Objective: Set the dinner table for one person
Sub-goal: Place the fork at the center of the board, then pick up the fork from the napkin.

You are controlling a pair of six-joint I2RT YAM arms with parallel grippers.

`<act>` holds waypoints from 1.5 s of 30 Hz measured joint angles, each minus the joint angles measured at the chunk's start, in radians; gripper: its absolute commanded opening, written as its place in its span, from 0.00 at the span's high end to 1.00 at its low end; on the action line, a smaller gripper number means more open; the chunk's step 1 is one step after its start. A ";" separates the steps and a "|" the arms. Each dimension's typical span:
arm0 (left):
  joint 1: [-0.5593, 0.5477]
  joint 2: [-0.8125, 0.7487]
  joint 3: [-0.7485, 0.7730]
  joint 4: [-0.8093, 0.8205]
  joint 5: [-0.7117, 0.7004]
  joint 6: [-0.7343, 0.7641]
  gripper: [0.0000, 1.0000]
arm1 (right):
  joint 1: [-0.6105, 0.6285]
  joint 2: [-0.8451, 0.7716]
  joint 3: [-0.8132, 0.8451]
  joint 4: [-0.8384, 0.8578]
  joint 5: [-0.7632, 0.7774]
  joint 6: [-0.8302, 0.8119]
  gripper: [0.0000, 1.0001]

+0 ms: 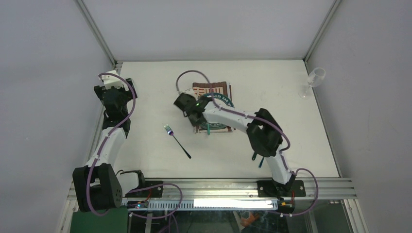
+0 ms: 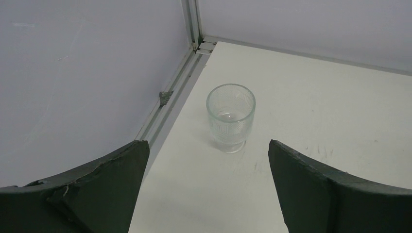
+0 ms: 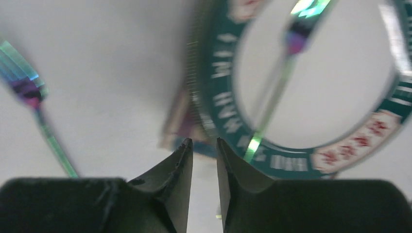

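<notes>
The dinner table carries a striped placemat with a green-rimmed plate on it. An iridescent utensil lies across the plate, its green handle past the near rim. A fork lies on the bare table left of the mat. My right gripper hovers at the plate's left edge. In the right wrist view the right gripper is open a narrow gap, nothing in it. My left gripper is wide open, facing a ribbed tumbler a short way ahead in the far left corner.
A stemmed glass stands at the far right edge. Aluminium rails and grey walls close in the table at the back and sides. The left gripper sits close to the left wall.
</notes>
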 measured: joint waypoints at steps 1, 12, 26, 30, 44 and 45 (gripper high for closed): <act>0.000 0.001 0.000 -0.002 0.006 -0.001 0.01 | -0.041 -0.043 -0.042 0.010 0.007 0.000 0.72; 0.000 0.009 0.000 -0.016 0.019 -0.009 0.01 | -0.074 -0.104 -0.084 0.031 0.031 -0.001 0.73; 0.000 0.026 0.000 -0.023 0.042 -0.009 0.01 | -0.163 -0.075 -0.089 0.035 0.048 0.004 0.72; 0.000 0.026 0.000 -0.026 0.055 -0.009 0.01 | -0.193 -0.075 -0.119 0.043 0.039 0.004 0.72; 0.000 0.026 -0.003 -0.022 0.087 -0.010 0.01 | -0.213 -0.048 -0.127 0.072 -0.002 0.000 0.72; 0.000 0.026 -0.003 -0.023 0.088 -0.010 0.01 | -0.213 -0.048 -0.127 0.072 -0.002 0.000 0.72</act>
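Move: The fork still on the plate lies about 5 cm ahead of my right hand, 5 cm to its right and 4 cm below. The plate's middle is some 8 cm ahead and 7 cm right. The loose fork on the bare table is about 7 cm back and 10 cm left, 5 cm below. From my left hand, the plate's fork is some 41 cm to the right, 5 cm nearer my base and 18 cm lower. I swing my right hand right and forward, rising about 3 cm. I drift roughly halfway back, then go out again and sink over the plate towards its fork, ending some 8 cm right and 6 cm forward of the start, slightly lower. My wrist turns about 12 degrees clockwise; my fingers stay a quarter open, no touch seen. My left hand eases about 2 cm down and right. ##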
